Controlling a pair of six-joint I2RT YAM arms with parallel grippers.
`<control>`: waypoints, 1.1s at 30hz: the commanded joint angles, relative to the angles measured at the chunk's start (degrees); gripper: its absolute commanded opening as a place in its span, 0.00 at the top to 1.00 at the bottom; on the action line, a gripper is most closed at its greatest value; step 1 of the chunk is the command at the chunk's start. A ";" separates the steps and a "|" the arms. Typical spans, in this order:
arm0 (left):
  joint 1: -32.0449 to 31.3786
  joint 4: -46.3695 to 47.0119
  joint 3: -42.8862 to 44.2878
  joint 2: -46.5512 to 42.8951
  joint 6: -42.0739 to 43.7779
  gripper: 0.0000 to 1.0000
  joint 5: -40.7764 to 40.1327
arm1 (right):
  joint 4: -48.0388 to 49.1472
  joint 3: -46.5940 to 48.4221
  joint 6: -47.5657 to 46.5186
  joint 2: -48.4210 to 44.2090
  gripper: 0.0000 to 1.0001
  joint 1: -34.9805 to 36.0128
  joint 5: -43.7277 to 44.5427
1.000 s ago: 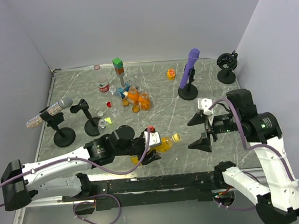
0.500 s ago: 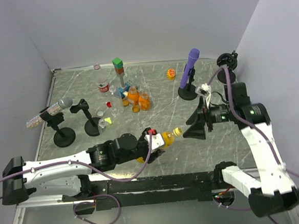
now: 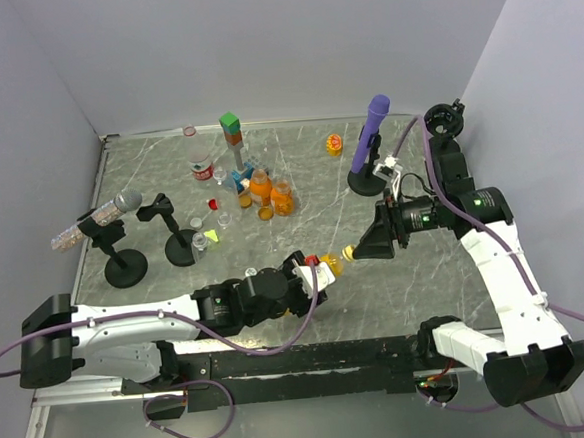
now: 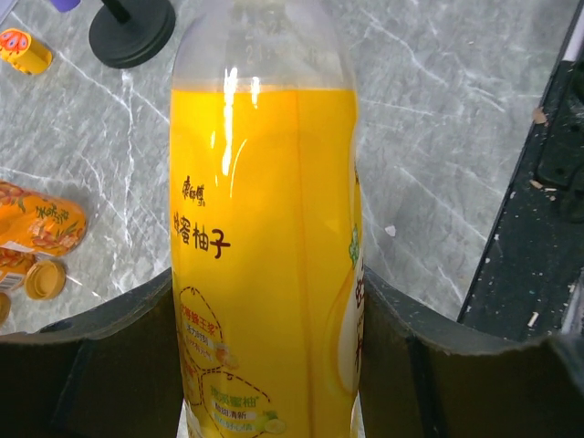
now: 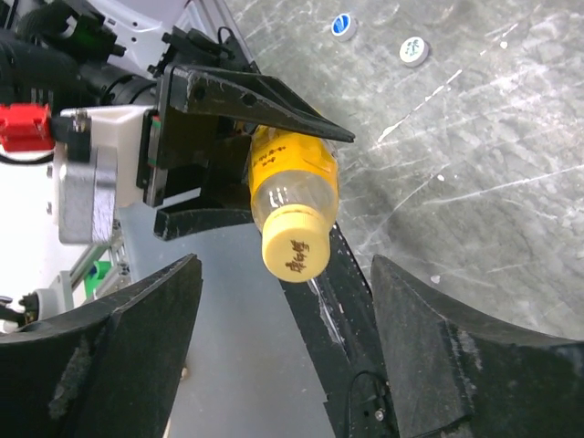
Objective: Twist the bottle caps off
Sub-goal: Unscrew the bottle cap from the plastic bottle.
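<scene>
A yellow juice bottle (image 3: 323,271) hangs above the table's near edge, lying sideways, its neck pointing right. My left gripper (image 3: 302,283) is shut on the bottle's labelled body (image 4: 265,228), one finger (image 4: 109,365) on each side. Its yellow bottle cap (image 3: 347,252) points at my right gripper (image 3: 366,244). In the right wrist view the cap (image 5: 295,244) sits between the open jaws of the right gripper (image 5: 287,274), with a gap on both sides. Neither right fingertip (image 5: 182,283) touches the cap.
Several more bottles (image 3: 260,186) cluster at the back left beside stacked green and orange blocks (image 3: 231,128). A purple microphone (image 3: 371,133) stands at the back right and a grey one (image 3: 121,204) at the left. Loose caps (image 3: 213,203) lie near black stands (image 3: 179,247).
My right gripper has swung left and forward until its jaws straddle the yellow cap. The left arm has carried the bottle a little to the right, towards it.
</scene>
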 commanded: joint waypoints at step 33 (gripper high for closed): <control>-1.80 7.62 4.37 0.81 0.17 0.97 -5.05 | 0.35 0.38 -0.12 4.09 0.64 4.01 1.81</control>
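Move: The right hand's open fingers are almost on the yellow bottle cap, which is about 2 cm to its left and 2 cm below, level with it fore and aft. The bottle's body, clasped by the left gripper, lies some 10 cm left, 4 cm back and 9 cm lower than the right hand. The purple microphone's stand is roughly 24 cm ahead and 5 cm right on the table, far below. From the left hand the cap sits about 8 cm right, 4 cm ahead and 7 cm up. The right hand sinks about 1.5 cm, easing slightly forward and then back while edging about 1 cm left onto the yellow cap, its fingers still pointing left and downward as they close from wide open to under half, one tip coming in on either side of the cap until both are at its rim. The left hand keeps its grip on the bottle body and holds the bottle nearly still, neck towards the right hand, shifting only about half a centimetre. ##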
